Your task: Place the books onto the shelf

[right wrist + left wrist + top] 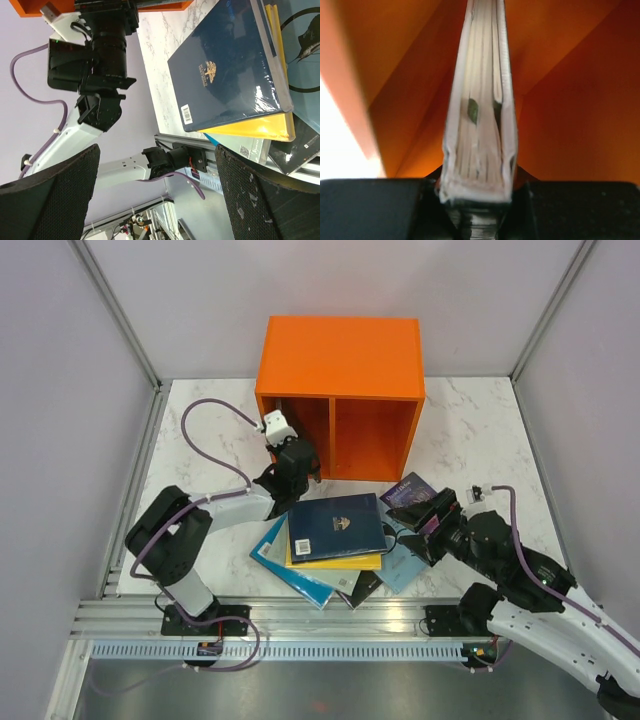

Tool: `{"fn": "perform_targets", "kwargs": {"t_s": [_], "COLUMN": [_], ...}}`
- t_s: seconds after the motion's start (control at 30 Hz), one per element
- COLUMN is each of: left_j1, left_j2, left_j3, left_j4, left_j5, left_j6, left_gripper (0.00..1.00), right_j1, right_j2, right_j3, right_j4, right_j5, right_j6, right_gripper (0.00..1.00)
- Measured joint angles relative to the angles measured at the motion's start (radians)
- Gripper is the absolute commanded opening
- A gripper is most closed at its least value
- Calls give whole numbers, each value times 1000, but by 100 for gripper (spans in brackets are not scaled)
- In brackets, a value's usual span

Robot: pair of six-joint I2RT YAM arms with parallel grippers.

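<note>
The orange shelf (340, 360) stands at the back of the table. My left gripper (297, 460) reaches into its left compartment (305, 435). In the left wrist view this gripper (477, 202) is shut on a thin book (480, 115) held upright, pale page edges facing the camera and orange shelf walls (570, 100) all round. The other books lie in a loose pile: dark navy book (337, 523) on top, yellow book (335, 561) beneath, teal book (272, 543), light blue book (408, 562), purple-galaxy book (410, 492). My right gripper (436, 512) is open beside the pile, nothing between its fingers (265, 195).
The right wrist view looks across the navy book (230, 65) and yellow book (255, 131) toward the left arm (100, 75). A dark book (364, 586) sticks out at the pile's front. The aluminium rail (330, 625) runs along the near table edge.
</note>
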Motion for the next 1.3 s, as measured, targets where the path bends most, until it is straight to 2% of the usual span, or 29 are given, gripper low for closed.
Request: {"fn": "perform_targets", "kwargs": {"t_s": [0.3, 0.33, 0.5, 0.57, 0.6, 0.63, 0.8, 1.0, 1.17, 1.3], "left_j1": [-7, -7, -5, -2, 3, 10, 37, 68, 77, 82], "left_j2": [159, 173, 233, 241, 243, 243, 230, 125, -5, -123], "left_j3": [99, 112, 153, 153, 153, 153, 143, 87, 47, 24], "left_j4": [90, 94, 138, 147, 146, 145, 137, 84, 5, -81], "left_j5": [-95, -102, -123, -123, -124, -127, -109, -18, 55, 98], "left_j6": [-2, -2, -5, -6, -8, -11, -35, -58, -74, -76], "left_gripper": [3, 5, 27, 33, 46, 53, 77, 88, 99, 100], "right_j1": [0, 0, 0, 0, 0, 0, 0, 0, 0, 0], "right_j2": [-150, -166, -250, -269, -278, -283, -305, -300, -231, -103], "right_j3": [-78, -84, -99, -106, -111, -114, -146, -195, -227, -226], "right_j4": [-22, -24, -56, -68, -73, -77, -83, -81, -32, 33], "right_j5": [14, 21, 62, 78, 86, 92, 120, 135, 130, 125], "right_j6": [8, 12, 39, 49, 56, 61, 95, 119, 113, 68], "right_gripper": [98, 98, 98, 98, 98, 98, 98, 98, 98, 98]}}
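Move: Just inside the mouth of the shelf's left compartment, the left hand holds the green book upright; the compartment's middle is about 9 cm ahead, 2 cm right and 4 cm lower. The divider's middle is level with that, some 8 cm right of the hand. From the open right hand, the navy book is roughly 12 cm ahead, 16 cm left, 20 cm down; the light blue book 7 cm ahead, 1 cm right, 22 cm down. Pushing the held green book about 5 cm deeper into the left compartment, the left hand sinks slightly and turns a little counter-clockwise, then opens wide, lets go, and backs out some 4 cm while rising about 6 cm and drifting left. The open right hand swings 4 cm right, then sinks about 7 cm overall towards the navy book, easing back left. ##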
